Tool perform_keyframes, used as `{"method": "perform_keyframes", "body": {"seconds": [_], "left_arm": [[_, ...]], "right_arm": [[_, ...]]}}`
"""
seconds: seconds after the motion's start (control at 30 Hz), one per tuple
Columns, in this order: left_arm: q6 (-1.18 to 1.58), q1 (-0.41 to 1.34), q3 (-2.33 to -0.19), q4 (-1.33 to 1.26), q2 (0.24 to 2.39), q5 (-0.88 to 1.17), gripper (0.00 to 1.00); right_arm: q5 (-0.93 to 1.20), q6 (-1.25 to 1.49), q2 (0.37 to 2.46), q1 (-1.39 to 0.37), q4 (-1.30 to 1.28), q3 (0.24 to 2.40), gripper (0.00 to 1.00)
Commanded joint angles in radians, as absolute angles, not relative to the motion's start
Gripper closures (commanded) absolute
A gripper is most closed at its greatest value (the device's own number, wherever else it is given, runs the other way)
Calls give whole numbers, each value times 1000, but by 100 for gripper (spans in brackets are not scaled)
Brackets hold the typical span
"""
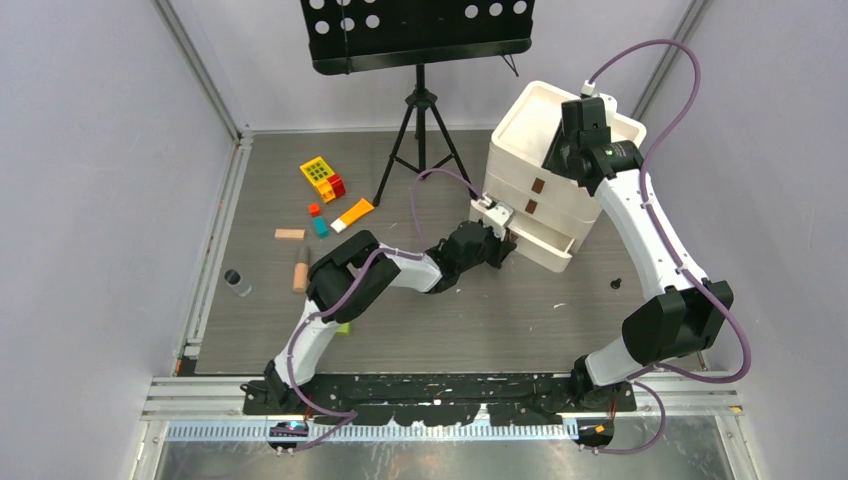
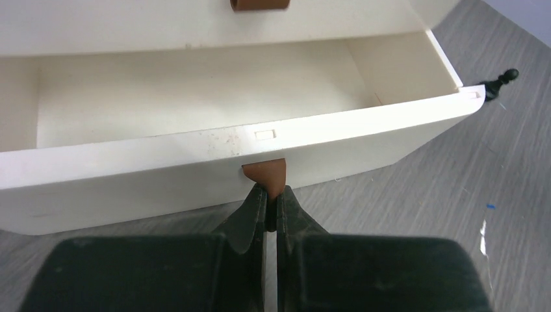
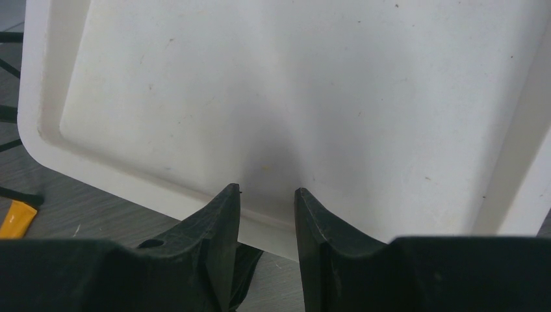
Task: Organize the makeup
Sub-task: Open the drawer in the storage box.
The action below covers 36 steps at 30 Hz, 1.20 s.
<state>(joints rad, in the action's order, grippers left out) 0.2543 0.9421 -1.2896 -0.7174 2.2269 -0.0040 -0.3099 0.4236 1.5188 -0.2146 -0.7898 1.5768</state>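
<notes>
My left gripper (image 2: 271,192) is shut on the brown tab handle (image 2: 266,172) of the white box's bottom drawer (image 2: 130,156). That drawer stands pulled out and its inside is bare. In the top view the left gripper (image 1: 512,236) is at the drawer front (image 1: 548,250). My right gripper (image 3: 268,192) hovers open over the near edge of the box's top tray (image 3: 292,97), holding nothing; from above it (image 1: 558,152) is over the box (image 1: 530,115). Makeup lies to the left: an orange tube (image 1: 353,213), a tan stick (image 1: 299,273) and a dark-capped bottle (image 1: 237,283).
Yellow (image 1: 318,172), red (image 1: 336,186) and teal (image 1: 320,227) toy blocks sit at back left, with a tan block (image 1: 290,234) beside them. A music stand tripod (image 1: 420,130) stands behind. A small black piece (image 1: 616,285) lies right of the drawer. A green block (image 1: 343,327) peeks under my left arm.
</notes>
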Motion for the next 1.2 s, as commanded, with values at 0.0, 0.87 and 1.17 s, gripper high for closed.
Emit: {"method": "perform_keyframes", "body": {"seconds": [0.0, 0.87, 1.17], "left_arm": [[266, 937, -1219, -796, 2131, 57, 100], [319, 982, -825, -773, 1791, -6, 39], [230, 982, -765, -547, 1487, -120, 30]], "right_arm": [[-258, 402, 1582, -234, -1073, 1528, 58], [-255, 404, 1566, -235, -1033, 1544, 58], [-242, 409, 1464, -234, -911, 1596, 58]]}}
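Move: My left fingers already pinch the brown pull of the partly open bottom drawer, right at my fingertips. From that hand, the pull of the middle drawer is about 6 cm ahead, 5 cm right and 7 cm higher. The storage box's middle lies some 15 cm ahead, 14 cm right and 6 cm up, and the music stand's near foot 12 cm ahead, 10 cm left, 4 cm down. From my right hand at the box's top, the pinched pull is roughly 8 cm back, 6 cm left and 18 cm below. Keeping my pinch on the bottom drawer's pull, I drag it level, diagonally back and to the left, for about 10 cm, away from the box. Then I slow, open my left fingers wide to let go of the pull, and lift some 5 cm clear while still drifting a little back and left. My right hand stays at the top tray's front rim, shifting only about a centimetre back and left. ##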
